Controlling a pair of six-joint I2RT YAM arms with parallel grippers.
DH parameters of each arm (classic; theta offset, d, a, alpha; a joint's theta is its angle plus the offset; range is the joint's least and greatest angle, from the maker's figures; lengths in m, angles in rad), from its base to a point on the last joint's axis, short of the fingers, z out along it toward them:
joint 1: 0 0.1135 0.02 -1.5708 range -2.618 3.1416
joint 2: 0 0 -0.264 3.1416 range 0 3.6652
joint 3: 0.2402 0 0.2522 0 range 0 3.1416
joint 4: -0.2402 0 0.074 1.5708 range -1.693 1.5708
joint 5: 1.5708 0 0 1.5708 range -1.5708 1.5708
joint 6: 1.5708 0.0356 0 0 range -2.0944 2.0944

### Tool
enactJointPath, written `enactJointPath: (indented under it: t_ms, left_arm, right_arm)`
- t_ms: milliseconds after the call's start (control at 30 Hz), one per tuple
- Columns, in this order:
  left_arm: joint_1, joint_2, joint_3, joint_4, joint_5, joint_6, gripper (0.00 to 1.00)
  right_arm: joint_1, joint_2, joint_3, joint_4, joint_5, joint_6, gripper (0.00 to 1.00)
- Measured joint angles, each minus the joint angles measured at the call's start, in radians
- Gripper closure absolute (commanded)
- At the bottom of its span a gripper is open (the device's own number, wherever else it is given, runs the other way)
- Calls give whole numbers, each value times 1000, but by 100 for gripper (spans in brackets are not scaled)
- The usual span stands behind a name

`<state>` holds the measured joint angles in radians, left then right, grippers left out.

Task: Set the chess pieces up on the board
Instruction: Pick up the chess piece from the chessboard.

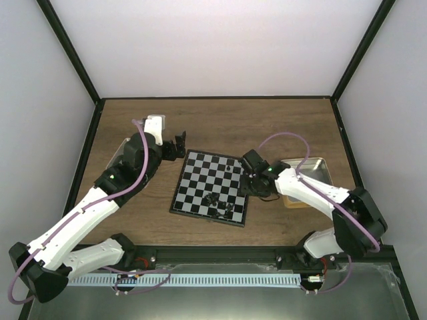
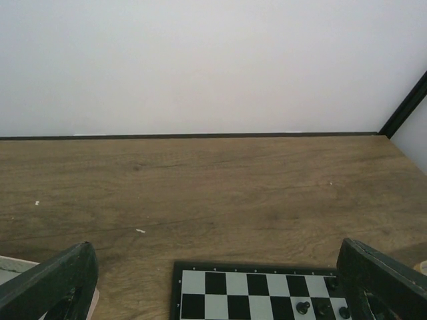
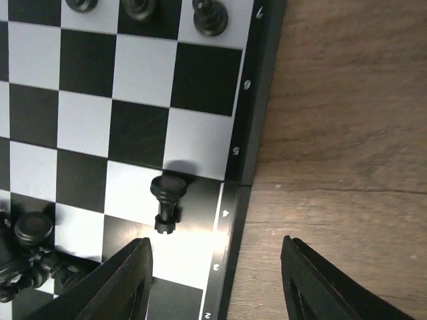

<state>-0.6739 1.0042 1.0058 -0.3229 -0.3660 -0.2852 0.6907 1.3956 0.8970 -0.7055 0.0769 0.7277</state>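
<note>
The board (image 1: 200, 180) lies mid-table. On it are several black chess pieces (image 1: 230, 169) near the far right and a cluster of them (image 1: 213, 199) near the front. My right gripper (image 1: 247, 175) hangs over the board's right edge. It is open (image 3: 215, 243), with nothing between its fingers. Just ahead of them a black piece (image 3: 165, 200) with a notched end rests on the board (image 3: 87, 120), apart from both; I cannot tell if it stands. Three pieces (image 3: 210, 19) line the far row. My left gripper (image 1: 179, 148) is open beyond the board's far left corner (image 2: 193, 293).
A tan-rimmed metal tin (image 1: 313, 167) sits right of the board, partly under my right arm. Another tin (image 1: 120, 150) shows beside my left arm. Dark frame posts and white walls enclose the table. Several toppled pieces (image 3: 27, 257) crowd by my right gripper's left finger.
</note>
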Motion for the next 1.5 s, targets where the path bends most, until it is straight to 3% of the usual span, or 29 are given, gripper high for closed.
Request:
enactJointPath:
  t_ms: [433,800,967,1200,1500]
  left_arm:
    - [0,10,0,8,66,2,0]
    - [0,10,0,30,98,21,0]
    - [0,12,0,30,99,24,0]
    - [0,17,0,29,108,16,0]
    - [0,-12,-70,42,244,-50,0]
  right_arm:
    - [23,174,39,119,-68,74,65]
    - [26,224,50,138,-51,78,76]
    - [31,236,59,139,-21,79,86]
    - [35,241,67,140,-6,87,87]
    - [37,137,47,216,-20,159,85]
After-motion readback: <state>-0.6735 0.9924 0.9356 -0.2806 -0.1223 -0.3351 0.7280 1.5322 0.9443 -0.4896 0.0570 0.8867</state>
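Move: On the board below the right hand, roughly 4 cm to its left, 2 cm ahead and 5 cm down, a small dark chess piece stands near the right edge. About 8 cm beyond that piece is a row of three set-up pieces, and a dark cluster lies some 7 cm to its left and 3 cm nearer. From the idle left hand, the chess piece is about 20 cm right, 4 cm back and 29 cm below. Sinking about 4 cm while sliding a similar distance left and a little forward, the right hand comes down over the lone chess piece. Its half-open fingers pinch the piece near its top; then the hand rises some 4 cm, drifting left and forward with a slight tilt. The empty left hand shifts about 4 cm right, then dips and draws back slightly, turning clockwise. ##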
